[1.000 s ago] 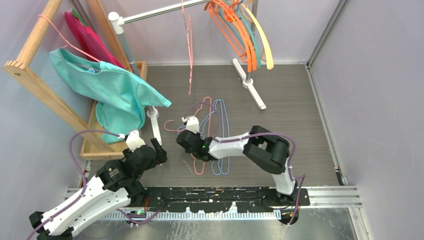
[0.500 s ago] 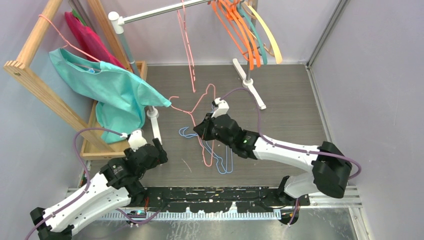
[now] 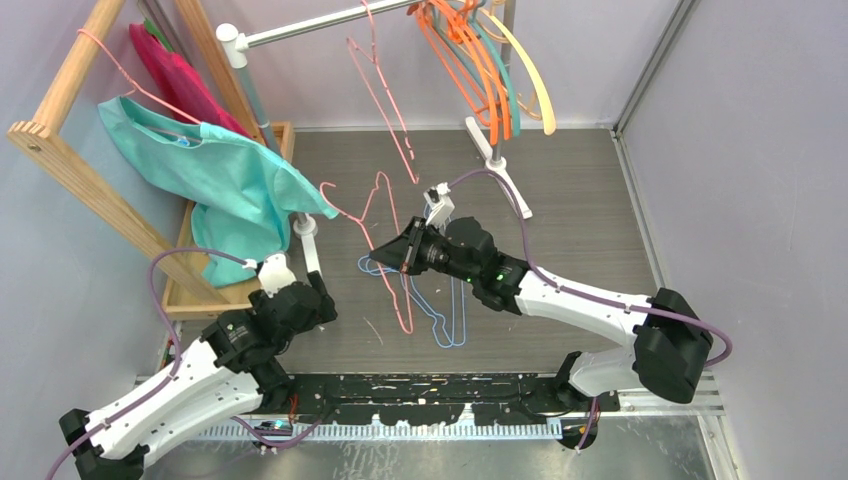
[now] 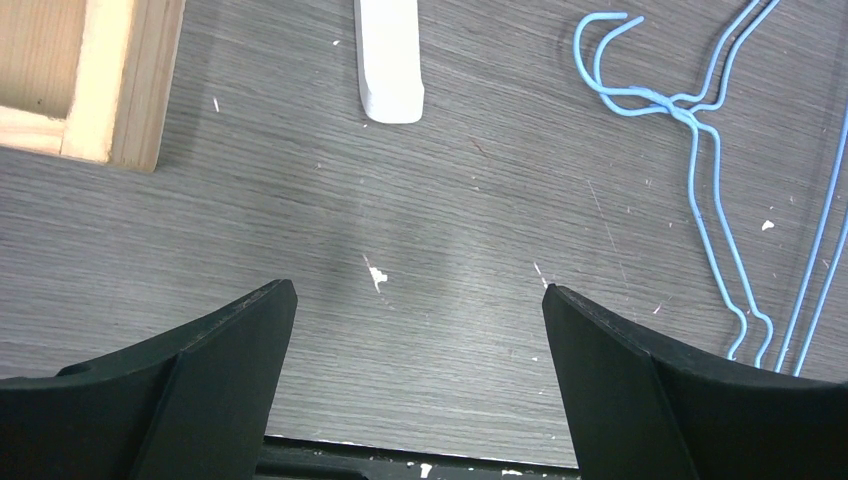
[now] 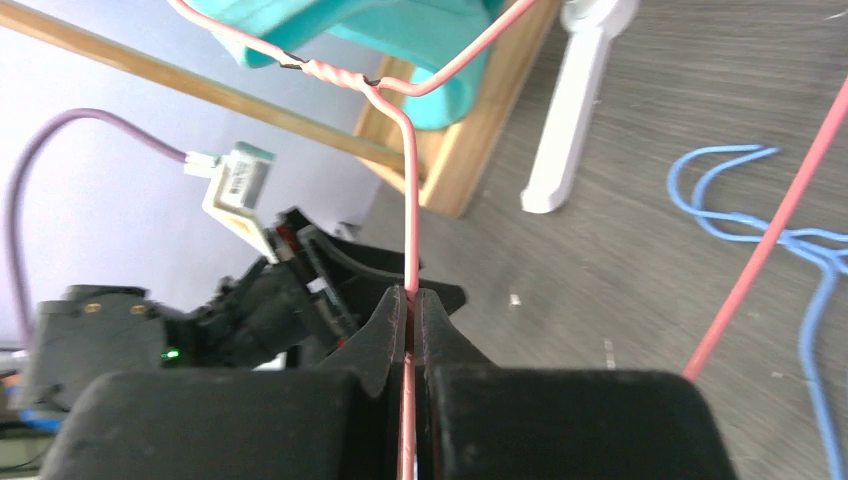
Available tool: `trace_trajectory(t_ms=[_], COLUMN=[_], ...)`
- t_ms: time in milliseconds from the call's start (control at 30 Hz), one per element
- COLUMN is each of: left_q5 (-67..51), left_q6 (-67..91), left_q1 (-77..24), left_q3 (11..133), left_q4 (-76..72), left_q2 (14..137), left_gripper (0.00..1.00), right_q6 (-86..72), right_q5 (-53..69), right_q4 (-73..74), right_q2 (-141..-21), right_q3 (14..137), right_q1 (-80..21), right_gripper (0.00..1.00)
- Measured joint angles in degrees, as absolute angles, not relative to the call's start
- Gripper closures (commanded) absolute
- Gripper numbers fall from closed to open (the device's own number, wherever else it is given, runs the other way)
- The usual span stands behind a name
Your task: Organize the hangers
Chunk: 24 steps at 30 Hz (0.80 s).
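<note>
My right gripper [image 3: 398, 254] is shut on a thin pink wire hanger [image 3: 404, 310], holding it off the table with its hook toward the teal shirt. In the right wrist view the pink wire [image 5: 410, 200] runs straight between the closed jaws [image 5: 411, 300]. Light-blue wire hangers [image 3: 441, 318] lie flat on the table just below it, also in the left wrist view [image 4: 700, 170]. My left gripper [image 3: 318, 298] hovers open over bare table [image 4: 418, 292], left of the blue hangers. Another pink wire hanger [image 3: 385, 95] and a bunch of orange, teal and cream hangers [image 3: 485, 70] hang on the rail.
The silver rail [image 3: 300, 28] crosses the back on white-footed stands [image 3: 505, 180] [image 4: 390, 60]. A wooden frame [image 3: 60, 150] at the left carries a teal shirt [image 3: 220, 170] on a pink hanger. Grey walls close in the right and back.
The right gripper has lifted the pink wire hanger out of the pile and carried it up and toward the back. The hangers on the rail swing. The left arm barely moved.
</note>
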State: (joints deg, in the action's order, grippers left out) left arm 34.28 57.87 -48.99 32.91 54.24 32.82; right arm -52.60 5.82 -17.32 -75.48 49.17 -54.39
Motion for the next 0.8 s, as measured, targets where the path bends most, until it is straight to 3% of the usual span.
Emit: trace_trajectory(t_ms=[567,800], left_q5=[34.3,34.3], left_q6=[56.9,56.1], left_q1=[-49.0,-49.0], left_q3=[33.5,33.5], left_q4=[52.1,51.7], left_q2=[35.9,35.9], left_gripper=[0.02,0.02], right_q6=[-55.0,-50.9], right_q5=[7.7,7.8], right_q4=[-19.5,-15.7], right_q2=[-74.6,-78.7], right_q3=[59.0,71.0], right_q1=[-53.5,-53.6], right_gripper=[0.99,0.99])
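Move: The held pink hanger is bound for a free stretch of the white rail, about 22 cm ahead of the right hand, 3 cm left and some 27 cm above. The pink hanger already hung there is about 24 cm ahead, 3 cm right and 15 cm up; the orange hangers are 27 cm ahead, 16 cm right and 15 cm up. Blue hangers lie on the floor 7 cm ahead, 10 cm right, 24 cm below. From the left hand, that stretch is 28 cm ahead, 9 cm right, 41 cm up. Still pinching one shoulder wire of the pink hanger in shut fingers, the right hand lifts it almost straight up, about 15 cm and gathering speed, towards the height of the white rail. Forward and leftward drift stays around 2 cm, while the wrist tilts the left-pointing fingertips up by roughly 15 degrees. ##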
